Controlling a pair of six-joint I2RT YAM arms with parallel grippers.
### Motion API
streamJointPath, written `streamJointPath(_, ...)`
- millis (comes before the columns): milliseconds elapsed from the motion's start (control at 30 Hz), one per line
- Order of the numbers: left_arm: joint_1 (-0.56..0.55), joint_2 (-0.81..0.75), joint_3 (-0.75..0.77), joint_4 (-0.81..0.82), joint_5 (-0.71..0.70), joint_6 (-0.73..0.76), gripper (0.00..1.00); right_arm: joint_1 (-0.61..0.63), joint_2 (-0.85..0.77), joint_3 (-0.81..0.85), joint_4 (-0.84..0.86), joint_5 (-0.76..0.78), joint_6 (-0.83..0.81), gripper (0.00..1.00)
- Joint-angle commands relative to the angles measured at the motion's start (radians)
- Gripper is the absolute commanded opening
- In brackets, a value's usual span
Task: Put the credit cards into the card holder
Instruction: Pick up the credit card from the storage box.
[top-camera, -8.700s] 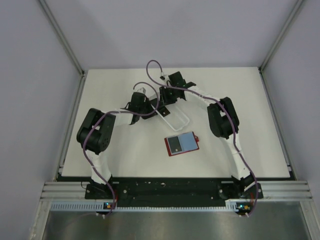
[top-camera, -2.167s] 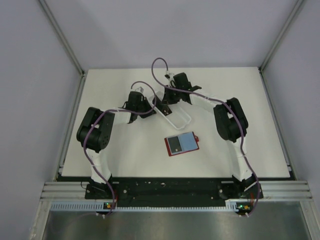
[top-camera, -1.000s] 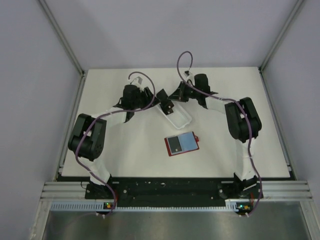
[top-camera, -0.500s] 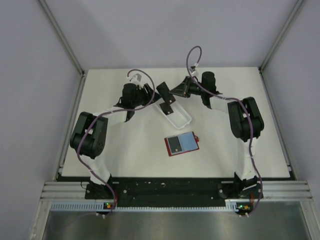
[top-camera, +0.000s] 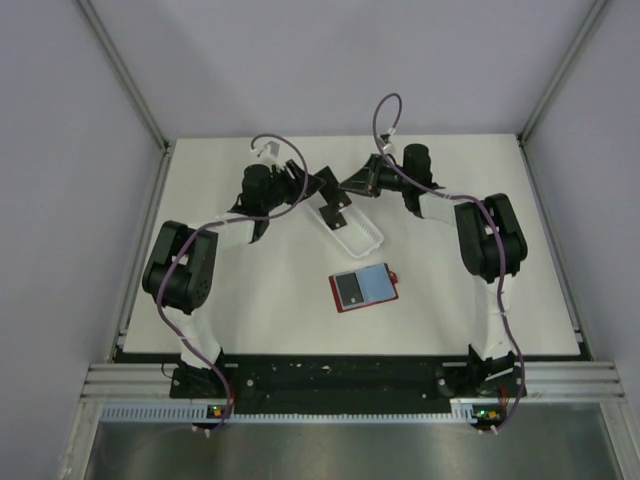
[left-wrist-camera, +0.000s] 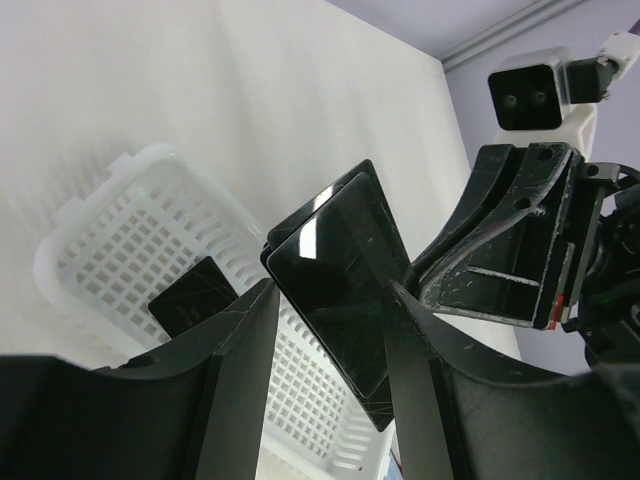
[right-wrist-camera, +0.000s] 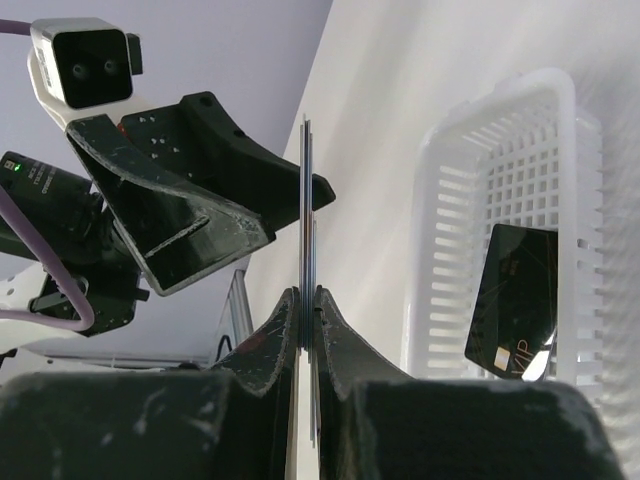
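Three black credit cards (left-wrist-camera: 335, 270) are stacked face to face above the white tray (left-wrist-camera: 110, 240). My right gripper (right-wrist-camera: 306, 292) is shut on them; they show edge-on (right-wrist-camera: 306, 200) there. My left gripper (left-wrist-camera: 332, 290) is open, one finger on each side of the stack; contact cannot be told. From above the cards (top-camera: 335, 198) hang between the left gripper (top-camera: 318, 185) and right gripper (top-camera: 352, 186). Another black card (right-wrist-camera: 515, 295) lies in the tray. The red card holder (top-camera: 378, 284) lies open nearer the arms, a black card (top-camera: 350, 290) on its left half.
The white lattice tray (top-camera: 360, 235) sits slanted at mid-table, just under both grippers. Purple cables loop above each wrist. Grey enclosure walls with metal rails close the table's left, right and far sides.
The right gripper has raised the card stack a little off the tray. My left gripper has risen and moved toward the far side, up to the cards, so its fingers now flank them.
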Motion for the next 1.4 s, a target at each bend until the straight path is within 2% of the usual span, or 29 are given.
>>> streamJointPath(0,0.009,0.007,0.005,0.121,0.032,-0.035,0.52,-0.002,0.018,0.011,0.060,-0.036,0.015,0.00)
streamJointPath(400,0.010,0.026,-0.017,0.197,0.070,-0.072,0.51,-0.001,0.081,0.006,0.291,-0.121,0.216,0.00)
streamJointPath(600,0.014,0.029,-0.023,0.195,0.075,-0.064,0.48,-0.002,0.084,0.009,0.311,-0.125,0.235,0.00)
streamJointPath(767,0.012,0.053,-0.014,0.210,0.090,-0.073,0.39,-0.001,0.088,0.012,0.282,-0.127,0.212,0.00)
streamJointPath(933,0.014,0.061,-0.012,0.218,0.089,-0.072,0.24,-0.001,0.085,0.017,0.221,-0.122,0.160,0.00)
streamJointPath(1167,0.029,0.093,0.000,0.221,0.089,-0.065,0.04,-0.002,0.064,0.038,-0.024,-0.055,-0.032,0.00)
streamJointPath(1367,0.032,0.131,0.009,0.241,0.101,-0.070,0.00,-0.001,0.073,0.071,-0.141,-0.010,-0.120,0.01)
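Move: The small stack of credit cards is already pinched in the right fingers, its middle about 3 cm to their left at the same height. From the open left hand it lies some 3 cm to the right, straight ahead 0 and level, between the fingers. The credit card still in the storage box is about 3 cm right of the left hand, 2 cm back and 12 cm below; the box's middle is some 5 cm right and 3 cm back of that hand, equally low. The left fingers, waiting half open around the cards, shut on them while that hand barely shifts, then it sinks about 3 cm at the end. The right hand keeps its pinch, edges back 1 cm with a slight tilt, then moves down some 5 cm, drawing its part of the stack down past the left hand's grip. ##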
